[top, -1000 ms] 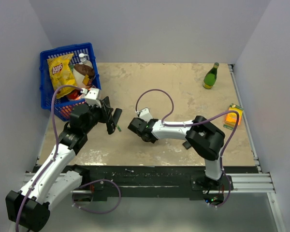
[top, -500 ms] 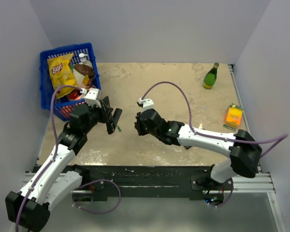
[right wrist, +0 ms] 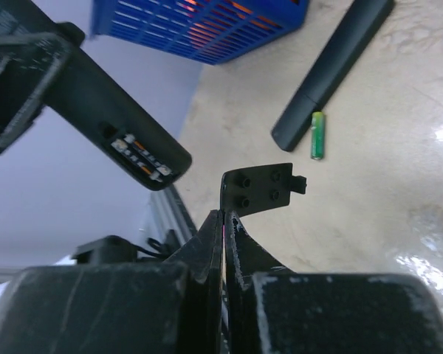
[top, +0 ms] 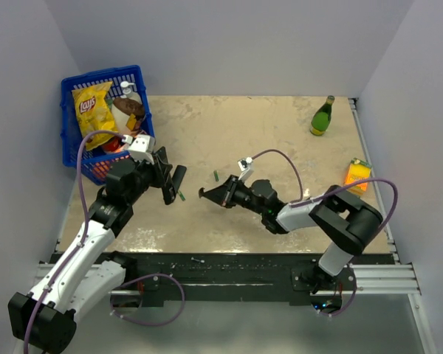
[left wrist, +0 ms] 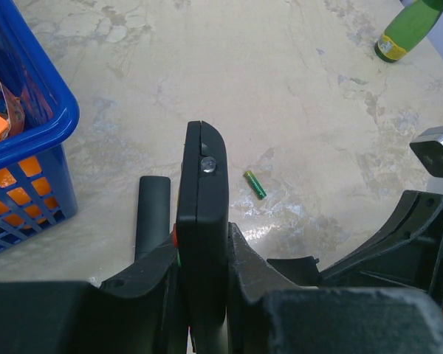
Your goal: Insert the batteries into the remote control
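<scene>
My left gripper (left wrist: 203, 251) is shut on the black remote control (left wrist: 201, 199), holding it edge-on above the table. From the right wrist its open battery bay with contacts (right wrist: 136, 155) shows. My right gripper (right wrist: 225, 221) is shut on the small black back cover (right wrist: 260, 188), which hangs over the table just right of the remote; from above the cover (top: 207, 194) sticks out of the right gripper (top: 220, 195). One green battery (left wrist: 255, 184) lies on the table past the remote. Another battery (right wrist: 317, 135) lies at the end of a second black remote (right wrist: 332, 70).
A blue basket (top: 77, 92) with a crisp bag and other goods stands at the far left. A green bottle (top: 323, 116) is at the far right and an orange carton (top: 357, 177) near the right edge. The second black remote (left wrist: 152, 217) lies flat right of the held one.
The right arm has re-posed: its elbow swung out right and back, and the gripper has risen, still pinching the cover. A battery near the table's centre is now uncovered. The left arm stayed still.
</scene>
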`<state>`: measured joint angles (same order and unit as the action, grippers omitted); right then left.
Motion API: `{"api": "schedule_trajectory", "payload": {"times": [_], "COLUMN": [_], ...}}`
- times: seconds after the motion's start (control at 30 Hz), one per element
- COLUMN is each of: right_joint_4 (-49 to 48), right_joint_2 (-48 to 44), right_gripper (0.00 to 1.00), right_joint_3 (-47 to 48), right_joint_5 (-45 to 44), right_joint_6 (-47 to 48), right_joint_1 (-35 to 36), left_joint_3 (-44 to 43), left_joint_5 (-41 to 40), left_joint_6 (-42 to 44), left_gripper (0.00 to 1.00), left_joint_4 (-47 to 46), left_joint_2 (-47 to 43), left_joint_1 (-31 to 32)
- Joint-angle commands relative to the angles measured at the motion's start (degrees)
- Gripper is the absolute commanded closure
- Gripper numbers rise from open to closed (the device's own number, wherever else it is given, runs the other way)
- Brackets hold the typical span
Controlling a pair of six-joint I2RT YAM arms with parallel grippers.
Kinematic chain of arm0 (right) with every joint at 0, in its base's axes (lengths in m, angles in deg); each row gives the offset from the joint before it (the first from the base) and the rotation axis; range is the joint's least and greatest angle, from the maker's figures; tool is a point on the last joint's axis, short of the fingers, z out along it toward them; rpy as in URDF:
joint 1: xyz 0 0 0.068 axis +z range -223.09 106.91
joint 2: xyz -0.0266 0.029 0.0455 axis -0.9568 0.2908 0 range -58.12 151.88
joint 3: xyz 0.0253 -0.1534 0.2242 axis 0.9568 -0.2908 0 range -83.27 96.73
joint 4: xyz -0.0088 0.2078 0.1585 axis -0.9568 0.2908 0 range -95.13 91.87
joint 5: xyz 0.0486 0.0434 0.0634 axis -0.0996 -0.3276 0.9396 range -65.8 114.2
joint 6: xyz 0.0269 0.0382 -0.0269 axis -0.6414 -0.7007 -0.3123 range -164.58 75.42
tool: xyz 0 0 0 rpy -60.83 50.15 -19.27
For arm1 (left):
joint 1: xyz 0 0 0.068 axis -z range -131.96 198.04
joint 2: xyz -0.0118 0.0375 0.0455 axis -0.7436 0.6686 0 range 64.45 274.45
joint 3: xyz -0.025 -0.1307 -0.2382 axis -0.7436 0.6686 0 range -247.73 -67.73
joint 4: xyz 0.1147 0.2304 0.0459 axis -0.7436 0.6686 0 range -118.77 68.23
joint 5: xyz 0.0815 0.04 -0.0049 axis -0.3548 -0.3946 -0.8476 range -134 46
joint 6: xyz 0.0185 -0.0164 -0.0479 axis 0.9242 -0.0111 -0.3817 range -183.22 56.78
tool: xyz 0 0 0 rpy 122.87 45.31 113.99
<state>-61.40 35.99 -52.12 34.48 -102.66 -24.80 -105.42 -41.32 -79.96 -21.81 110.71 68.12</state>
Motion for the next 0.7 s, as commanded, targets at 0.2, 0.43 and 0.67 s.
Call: {"api": "schedule_trajectory", "payload": {"times": [0.2,0.43,0.67], "right_joint_4": [-41.53,-48.14,-42.36], "right_joint_2": [15.04,22.36,19.28], "right_gripper": [1.0,1.0,0.6], "right_joint_3": [-7.25,-10.94,-15.51], "right_joint_5": [2.81,1.59,-1.4], "right_joint_6": [-16.78,-18.65,-17.86], "right_joint_1": [-3.73,-4.87,-6.02], "left_joint_3": [-0.1,-0.01,-0.01], "left_joint_5": [-0.57,-0.39,-0.13], "left_joint_6": [1.09,1.09,1.0], "left_gripper": [1.0,1.0,1.0], "left_joint_4": [-2.83,-2.83,-2.83], "left_joint_2": [-0.47,-0.21,0.06], "left_joint_1": [0.14,0.05,0.14]}}
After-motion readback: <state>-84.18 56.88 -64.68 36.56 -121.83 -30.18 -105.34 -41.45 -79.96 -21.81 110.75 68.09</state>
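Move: My right hand holds the battery cover, and the bare table spot it is bound for lies about 12 cm below, 5 cm to the right and 2 cm forward. From this hand, one green battery lies roughly 11 cm ahead and 3 cm right, another 4 cm ahead and 9 cm left. The open remote is 14 cm left, 5 cm ahead and 6 cm higher. From my left hand the spot is some 19 cm right, 4 cm back and 20 cm down. I bring the cover down to the table with my right hand, dropping about 11 cm while drifting 5 cm right and tipping the fingers some 25 degrees further downward. Once down, I part the fingers about a third of the way and let go, easing them rightward off the cover. My left hand keeps the remote still in the air. ##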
